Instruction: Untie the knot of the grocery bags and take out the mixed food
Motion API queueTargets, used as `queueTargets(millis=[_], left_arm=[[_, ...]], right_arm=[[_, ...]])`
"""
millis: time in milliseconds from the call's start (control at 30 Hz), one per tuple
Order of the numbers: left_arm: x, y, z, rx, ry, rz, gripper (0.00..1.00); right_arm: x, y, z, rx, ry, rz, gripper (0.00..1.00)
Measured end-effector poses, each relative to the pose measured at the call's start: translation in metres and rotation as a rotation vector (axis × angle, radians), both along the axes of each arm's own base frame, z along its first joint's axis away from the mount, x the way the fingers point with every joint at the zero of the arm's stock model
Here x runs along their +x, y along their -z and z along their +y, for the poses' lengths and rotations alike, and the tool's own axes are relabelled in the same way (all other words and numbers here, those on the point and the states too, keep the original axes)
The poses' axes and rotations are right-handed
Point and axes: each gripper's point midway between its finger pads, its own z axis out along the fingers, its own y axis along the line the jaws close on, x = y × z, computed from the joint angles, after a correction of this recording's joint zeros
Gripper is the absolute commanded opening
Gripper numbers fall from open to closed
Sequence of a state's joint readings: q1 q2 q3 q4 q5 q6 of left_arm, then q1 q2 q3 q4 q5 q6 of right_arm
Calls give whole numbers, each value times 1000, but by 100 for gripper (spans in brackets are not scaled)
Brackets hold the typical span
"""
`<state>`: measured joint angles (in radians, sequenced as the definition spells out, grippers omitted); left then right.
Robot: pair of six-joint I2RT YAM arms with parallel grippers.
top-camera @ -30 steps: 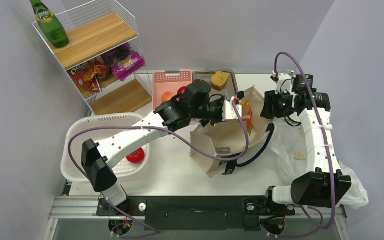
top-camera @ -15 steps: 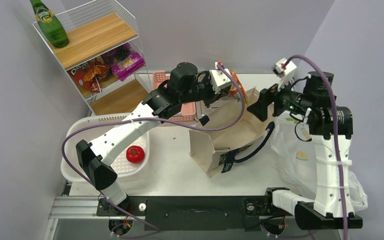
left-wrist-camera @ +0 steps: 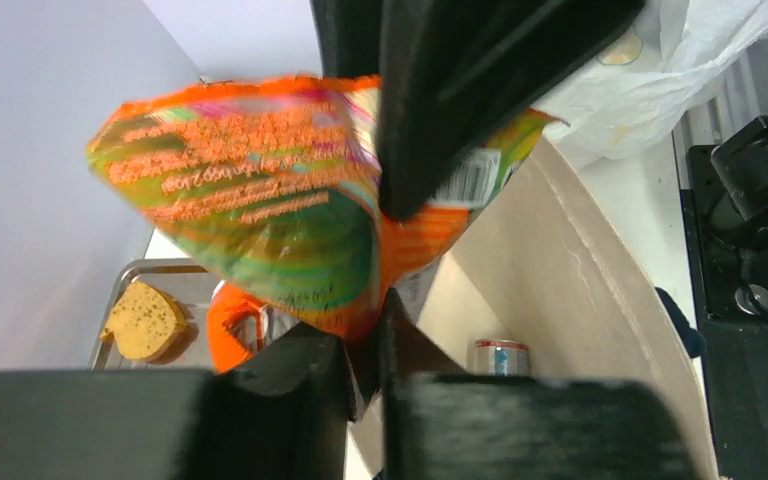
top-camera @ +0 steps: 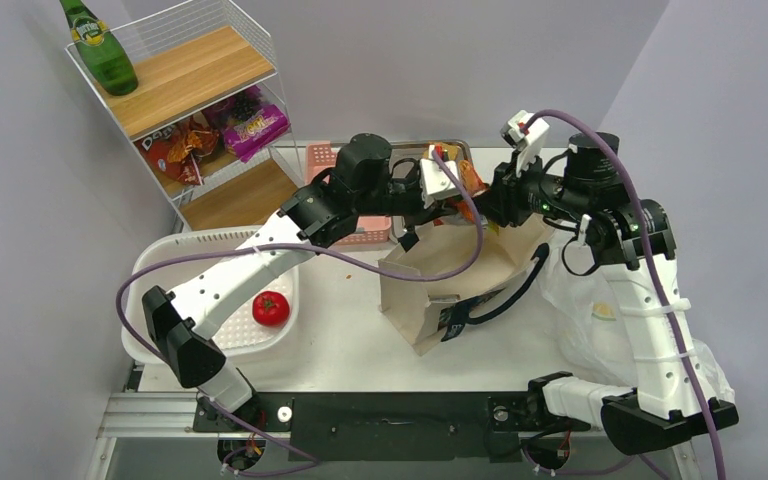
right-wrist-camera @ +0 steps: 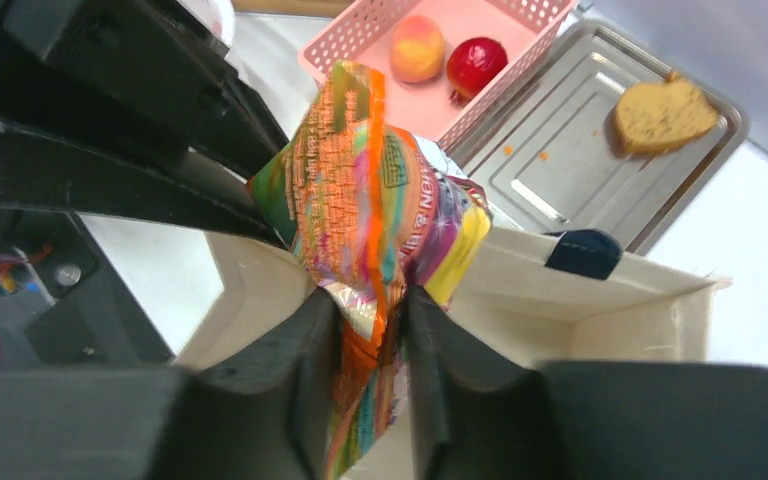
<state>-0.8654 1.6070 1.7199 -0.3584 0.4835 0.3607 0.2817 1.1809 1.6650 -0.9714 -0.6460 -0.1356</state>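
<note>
A red-orange crisp packet (top-camera: 466, 177) with green print hangs above the open cream canvas tote (top-camera: 440, 262). My left gripper (top-camera: 457, 195) is shut on one edge of the packet (left-wrist-camera: 260, 200), its fingertips (left-wrist-camera: 400, 330) pinching the foil. My right gripper (top-camera: 490, 196) comes from the other side, and its pads (right-wrist-camera: 320, 330) press the packet's lower end (right-wrist-camera: 370, 200). A silver can (left-wrist-camera: 500, 357) stands inside the tote. The whitish plastic bag (top-camera: 600, 330) lies crumpled at the right. A tomato (top-camera: 271, 308) sits in the white tub (top-camera: 160, 270).
A pink basket (right-wrist-camera: 520, 25) behind the tote holds a peach (right-wrist-camera: 417, 48) and a red fruit (right-wrist-camera: 476, 62). A metal tray (right-wrist-camera: 560, 170) carries a bread slice (right-wrist-camera: 660, 115). A wire shelf rack (top-camera: 200, 110) at back left holds a green bottle (top-camera: 100, 50) and snack packets.
My left gripper lifted the crisp packet a little higher above the tote. My right arm swung left, opened its jaws and closed them round the packet.
</note>
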Motion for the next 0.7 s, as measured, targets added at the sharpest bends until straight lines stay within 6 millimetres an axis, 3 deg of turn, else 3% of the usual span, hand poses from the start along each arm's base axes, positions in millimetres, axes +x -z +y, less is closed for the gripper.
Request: queueTargets(millis=[33,100,167,267,433,500,567,700], left_arm=[[-1,1,2,6,0,4,39],[1,2,7,11,-11,9,61],[6,-2,14,-2,-26,20,68],[14,-17,33,-50,-58,77,70],[46,-37,103,-163,-187,175,71],[49,-40,120,-170,-201,180,72],[41,-40,118,-156,-163,157,72],[10,-37,96,-27,-73,15,72]], right_arm=[[2,1,1,1,-2,2,0],[3,4,3,4,4,15,0],[3,5,3,4,6,20,0],[2,4,3,12,4,26,0],[-3,-9,8,82,-13,25,0],[-6,-17,11,107,-34,6,0],[-11,-23,13,119,-61,-18,0],[-18,-26,18,105,-115,-52,0]])
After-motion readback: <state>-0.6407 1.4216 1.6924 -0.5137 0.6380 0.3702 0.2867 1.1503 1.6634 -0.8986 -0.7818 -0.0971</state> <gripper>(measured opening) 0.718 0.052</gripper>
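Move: The snack packet is pinched in my left fingers, its middle about 3 cm ahead and 3 cm right of them, level. From my right hand, whose half-shut fingers already straddle it, it lies some 2 cm ahead and 3 cm left, level. From my left hand the open tote bag is about 6 cm right, level ahead, and 28 cm below; the metal tray is some 27 cm ahead, 1 cm left; the pink basket 27 cm ahead, 19 cm left, both roughly 34 cm down. I close my right fingers on the snack packet and keep the pinch, and at the same time open my left ones wide to let go. My left hand swings about 12 cm left, with some forward and upward travel, then eases partly back rearwards and right; my right hand holds still before lifting about 2.5 cm and drawing back slightly with the packet. ##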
